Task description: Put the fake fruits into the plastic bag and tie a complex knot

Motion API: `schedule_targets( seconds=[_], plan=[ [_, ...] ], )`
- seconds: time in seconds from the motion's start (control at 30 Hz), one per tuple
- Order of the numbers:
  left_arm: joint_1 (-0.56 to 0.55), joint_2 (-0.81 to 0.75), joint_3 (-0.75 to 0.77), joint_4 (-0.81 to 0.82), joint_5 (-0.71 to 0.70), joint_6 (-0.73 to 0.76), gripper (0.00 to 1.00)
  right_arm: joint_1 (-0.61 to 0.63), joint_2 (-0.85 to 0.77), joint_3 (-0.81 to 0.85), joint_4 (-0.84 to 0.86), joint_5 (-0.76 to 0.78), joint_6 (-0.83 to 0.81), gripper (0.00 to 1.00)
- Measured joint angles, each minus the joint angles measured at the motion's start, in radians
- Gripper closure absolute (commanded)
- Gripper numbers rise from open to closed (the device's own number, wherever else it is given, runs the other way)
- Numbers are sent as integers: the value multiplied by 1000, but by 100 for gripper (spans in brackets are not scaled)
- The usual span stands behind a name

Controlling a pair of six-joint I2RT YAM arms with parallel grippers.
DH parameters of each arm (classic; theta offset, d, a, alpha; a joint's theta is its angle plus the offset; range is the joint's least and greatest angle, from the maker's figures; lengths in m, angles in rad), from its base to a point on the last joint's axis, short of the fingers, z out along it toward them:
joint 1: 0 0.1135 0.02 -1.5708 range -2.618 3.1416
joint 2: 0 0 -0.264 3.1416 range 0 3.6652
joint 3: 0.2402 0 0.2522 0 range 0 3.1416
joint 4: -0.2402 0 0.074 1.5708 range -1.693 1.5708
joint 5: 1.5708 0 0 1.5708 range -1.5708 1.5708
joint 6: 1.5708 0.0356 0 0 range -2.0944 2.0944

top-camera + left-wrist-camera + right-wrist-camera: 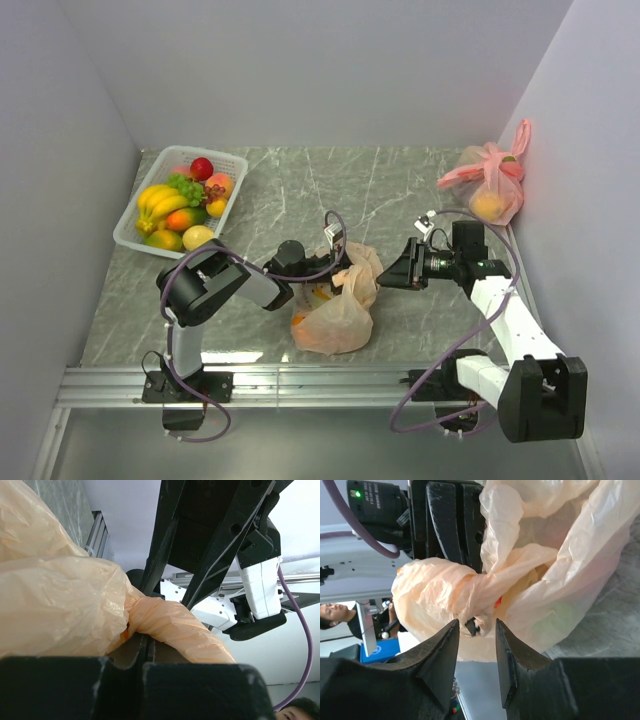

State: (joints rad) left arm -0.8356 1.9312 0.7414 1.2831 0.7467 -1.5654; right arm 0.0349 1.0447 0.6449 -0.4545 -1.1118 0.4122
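The peach-orange plastic bag (pixel 335 318) sits near the table's front, with orange fruit showing faintly through it (pixel 312 293). My left gripper (pixel 338 262) is shut on the bag's twisted handle (pixel 175 625), which runs across its fingertips (pixel 145 642). My right gripper (pixel 395 272) stands open just right of the bag's raised top. Its jaws (pixel 476 630) sit either side of a dark bit at the twisted bunch of handles (pixel 470 592) without touching it. Whether that bunch is a tied knot I cannot tell. More fake fruits (pixel 185 200) lie in a white basket (pixel 128 238).
A pink tied bag (pixel 490 185) with a yellow fruit inside leans at the back right corner against the wall. White walls close in the marble table (pixel 300 190) on three sides. A metal rail (pixel 300 385) runs along the near edge.
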Motion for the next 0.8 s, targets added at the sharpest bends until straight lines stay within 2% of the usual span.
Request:
schedule_targets(
  seconds=[0.4, 0.47, 0.57, 0.6, 0.63, 0.67, 0.8],
  plan=[
    [0, 0, 6, 0, 0, 0, 100, 0, 27, -29, 75, -20, 43, 63],
    [0, 0, 7, 0, 0, 0, 99, 0, 37, -29, 77, -20, 43, 68],
    [0, 0, 7, -2, 1, 1, 100, 0, 47, -29, 83, -27, 47, 81],
    [0, 0, 7, -3, 1, 2, 100, 0, 48, -29, 86, -32, 48, 86],
    [0, 0, 7, -3, 1, 3, 99, 0, 50, -29, 90, -36, 48, 97],
    [0, 0, 7, -3, 1, 5, 98, 0, 51, -29, 92, -39, 44, 100],
    [0, 0, 7, -4, 2, 9, 94, 0, 54, -28, 86, -40, 35, 100]
  ],
)
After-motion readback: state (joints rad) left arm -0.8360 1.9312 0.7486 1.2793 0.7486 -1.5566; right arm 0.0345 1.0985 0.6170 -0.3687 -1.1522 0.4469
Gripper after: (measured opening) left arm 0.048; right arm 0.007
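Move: The wrapped neck of the plastic bag lies right in front of the right hand's open fingers, roughly 3 cm to the left, about 1 cm below and level with them fore and aft. The fruit-filled body of the bag sags about 12 cm to the left of the right hand, some 4 cm back and 10 cm below. For the left hand, whose shut fingertips already hold the bag, that wrapped neck is about 2 cm to the right. Sinking by less than 1 cm, its fingers still pointing left and slightly down, the right hand all but stays in place and closes from a little under half open to fully shut. Its tips come together at the wrapped neck, beside the left fingertips, and seem to pinch a thin bit of the bag. The left hand stays put and keeps its hold on the bag. ##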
